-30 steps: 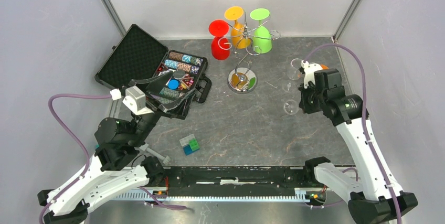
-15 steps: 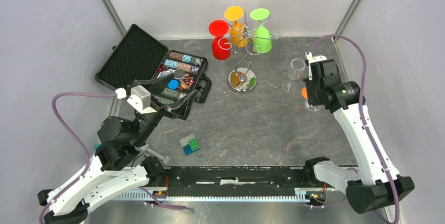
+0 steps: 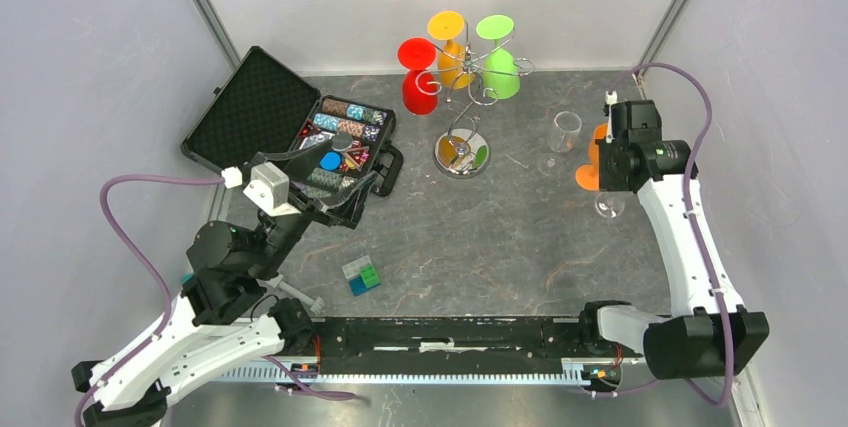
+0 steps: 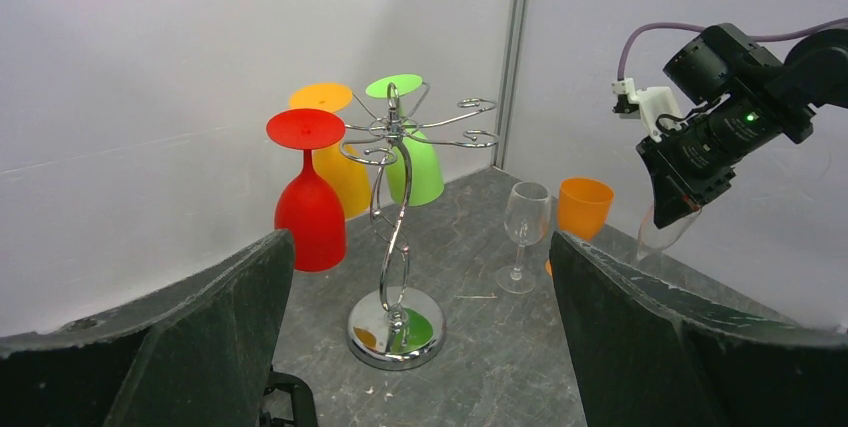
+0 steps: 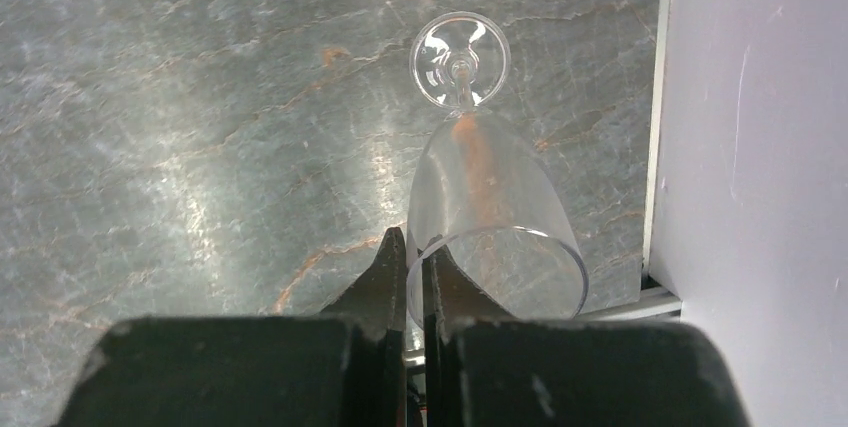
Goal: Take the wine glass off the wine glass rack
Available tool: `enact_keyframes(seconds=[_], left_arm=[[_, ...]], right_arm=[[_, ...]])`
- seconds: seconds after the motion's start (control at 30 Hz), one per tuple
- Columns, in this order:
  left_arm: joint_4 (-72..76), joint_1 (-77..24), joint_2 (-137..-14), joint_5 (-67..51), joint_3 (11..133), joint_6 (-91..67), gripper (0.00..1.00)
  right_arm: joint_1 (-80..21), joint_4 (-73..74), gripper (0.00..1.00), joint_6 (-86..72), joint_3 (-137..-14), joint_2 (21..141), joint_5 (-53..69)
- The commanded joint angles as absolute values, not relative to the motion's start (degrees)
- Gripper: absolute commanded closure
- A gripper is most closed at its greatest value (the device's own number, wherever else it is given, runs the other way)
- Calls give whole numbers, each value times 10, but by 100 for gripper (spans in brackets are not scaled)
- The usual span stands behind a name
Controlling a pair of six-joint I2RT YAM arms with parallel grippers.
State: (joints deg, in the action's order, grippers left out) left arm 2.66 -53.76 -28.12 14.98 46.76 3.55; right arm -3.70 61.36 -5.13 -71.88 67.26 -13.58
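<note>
The wine glass rack [image 3: 463, 112] stands at the back middle on a mirrored base [image 4: 395, 332]. Red [image 4: 311, 212], yellow [image 3: 452, 52] and green [image 3: 499, 72] glasses hang from it upside down. My right gripper [image 5: 415, 247] is shut on the rim of a clear wine glass [image 5: 490, 202], one finger inside the bowl and one outside. The glass hangs foot-down by the right wall [image 3: 609, 209], well away from the rack. Whether its foot touches the table I cannot tell. My left gripper [image 4: 420, 287] is open and empty, facing the rack from the near left.
A second clear wine glass [image 3: 563, 133] and an orange glass [image 3: 592, 162] stand on the table left of my right gripper. An open black case of poker chips [image 3: 330, 137] lies at the back left. Small coloured blocks [image 3: 361, 275] sit in front. The right wall [image 5: 760, 147] is close.
My right arm has carried the clear glass to the right, past the orange glass and towards the wall. The left arm shifted slightly at first, then stayed still.
</note>
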Motion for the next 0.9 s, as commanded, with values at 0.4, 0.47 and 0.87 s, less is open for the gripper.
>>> enact_keyframes(seconds=[0.4, 0.47, 0.87], left_arm=[[27, -542, -282, 150, 479, 50, 0], [26, -542, -283, 151, 479, 51, 0], [26, -542, -298, 163, 479, 58, 0]], right_arm=[[112, 562, 100, -48, -918, 878, -104], [132, 554, 100, -44, -929, 895, -66], [171, 546, 100, -40, -967, 956, -18]])
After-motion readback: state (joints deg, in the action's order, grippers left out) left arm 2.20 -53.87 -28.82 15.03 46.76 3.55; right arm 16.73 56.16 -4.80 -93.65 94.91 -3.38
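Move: The clear wine glass, already pinched by its rim in the right hand, is bound for the bare table spot right of the orange glass, about 12 cm ahead, 13 to the right and 21 below this hand. The orange glass stands some 10 cm ahead and 3 to the right, the standing clear glass about 14 ahead and 7 to the left; both have their middles about 11 lower. From the left hand the spot lies roughly 20 cm ahead, 70 right and 42 down. The held clear glass is carried by the right hand forward and to the right in one nearly level sweep of about 15 cm, from the near side of the orange glass round to its right, slowing and sinking slightly at the end. The wrist turns some 15 degrees clockwise and tips a little, swinging the foot of the glass leftward under the bowl, while the shut fingers keep pinching the rim. ##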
